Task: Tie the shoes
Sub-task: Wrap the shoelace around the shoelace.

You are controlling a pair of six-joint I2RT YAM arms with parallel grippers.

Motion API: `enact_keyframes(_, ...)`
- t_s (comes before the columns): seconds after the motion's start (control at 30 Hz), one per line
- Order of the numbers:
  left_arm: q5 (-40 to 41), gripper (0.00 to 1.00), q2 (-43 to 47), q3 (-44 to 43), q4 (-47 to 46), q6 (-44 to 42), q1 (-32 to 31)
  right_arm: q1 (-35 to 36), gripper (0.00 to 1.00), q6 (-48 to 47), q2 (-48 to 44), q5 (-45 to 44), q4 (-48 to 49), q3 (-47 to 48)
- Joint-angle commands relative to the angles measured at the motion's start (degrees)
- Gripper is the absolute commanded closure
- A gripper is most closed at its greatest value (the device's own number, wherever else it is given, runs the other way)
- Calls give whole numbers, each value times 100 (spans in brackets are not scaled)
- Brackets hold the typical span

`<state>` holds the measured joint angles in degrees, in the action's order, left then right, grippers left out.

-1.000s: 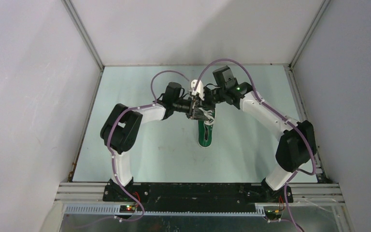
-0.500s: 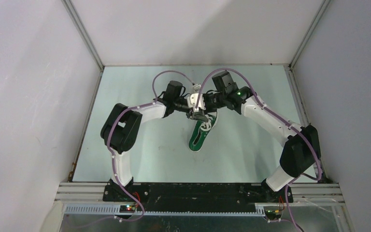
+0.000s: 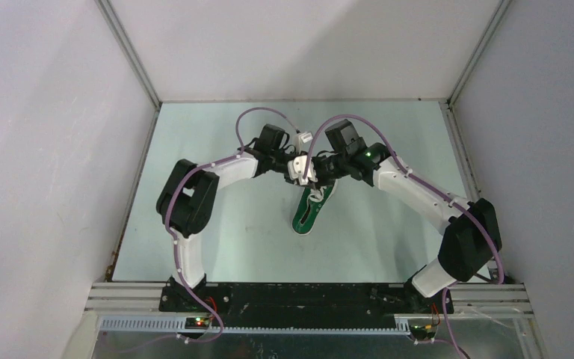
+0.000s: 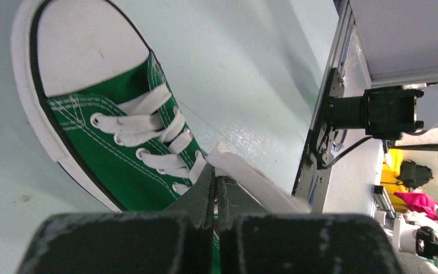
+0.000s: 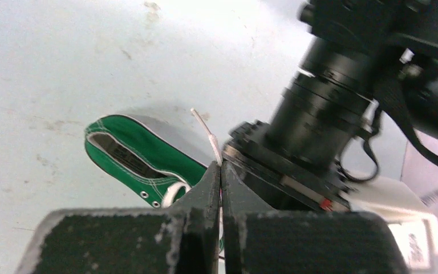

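The green shoe [image 3: 308,213] lies tilted on the pale table, its near end swung left. Both grippers meet just above its far end. My left gripper [image 3: 302,167] is shut on a white lace [image 4: 251,178] that runs off the eyelets. In the left wrist view the jaws [image 4: 215,174] are pressed together beside the laced green upper [image 4: 108,148] and white toe cap. My right gripper [image 3: 319,173] is shut too. In the right wrist view its tips [image 5: 221,166] pinch a lace whose free end [image 5: 204,127] sticks up. The shoe's dark opening [image 5: 128,155] lies to the left.
White walls enclose the table [image 3: 217,224] on three sides, with metal rails [image 3: 131,63] at the corners. The left arm's wrist [image 5: 331,114] sits very close on the right of the right wrist view. Purple cables [image 3: 258,116] arch over both arms.
The right gripper has moved slightly toward the near side and the left has barely moved, both still shut on the laces. The shoe has swung, its near end shifting left.
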<state>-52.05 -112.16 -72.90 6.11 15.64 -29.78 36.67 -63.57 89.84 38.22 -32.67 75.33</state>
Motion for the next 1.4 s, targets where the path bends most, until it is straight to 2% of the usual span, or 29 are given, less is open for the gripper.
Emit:
enact_keyframes(0.0, 45, 100, -44, -595, 496, -479, 18, 220, 100, 189, -411, 219, -3, -71)
enact_keyframes(0.13, -443, 100, -221, -962, 957, -706, 25, 239, 100, 211, -365, 108, 9, -75)
enact_keyframes(0.43, -350, 100, -293, -1028, 1824, -1760, 60, 251, 100, 92, -64, -82, 43, -80)
enact_keyframes(0.73, -538, 100, -258, -904, 1817, -1904, 38, 351, 100, 162, 197, -174, 422, -278)
enact_keyframes(0.93, -972, 100, -278, -949, 2254, -2512, 17, 466, 100, 194, 289, -318, 674, -278)
enact_keyframes(1.03, -1034, 100, -254, -890, 2254, -2534, 16, 486, 99, 180, 329, -348, 733, -281)
enact_keyframes(1.1, -1088, 100, -240, -858, 2180, -2467, 16, 498, 95, 187, 363, -339, 709, -280)
enact_keyframes(1.17, -1037, 100, -237, -843, 2090, -2378, 16, 500, 86, 310, 371, -366, 679, -280)
enact_keyframes(1.2, -981, 100, -236, -845, 2062, -2319, 16, 502, 76, 431, 369, -464, 633, -277)
enact_keyframes(1.37, -979, 100, -269, -784, 1757, -2082, 8, 239, 47, 1177, 67, -584, 331, -282)
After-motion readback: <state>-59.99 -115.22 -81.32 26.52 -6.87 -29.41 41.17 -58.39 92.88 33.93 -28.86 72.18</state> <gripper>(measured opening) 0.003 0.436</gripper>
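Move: The right gripper, pinching the loose shoelace end, is above and a little behind the left gripper's shut tips, which lie about 3 cm ahead, level sideways and roughly 8 cm below it; the shoe's lacing is some 5 cm ahead, 3 cm right and 12 cm down. From the left gripper, which also keeps hold of lace, the lacing lies about 3 cm ahead, 4 cm right and 4 cm down, the heel opening some 7 cm back, 1 cm left and 5 cm down. Draw the right gripper back about 2 cm with its shoelace end, pause, then sink it some 4 cm and ease it a little left beside the left gripper, and open its fingers to about half to let go. Keep the left gripper pinched on its lace: bob it up and forward and down again, then draw it back about 2 cm, turning clockwise. ##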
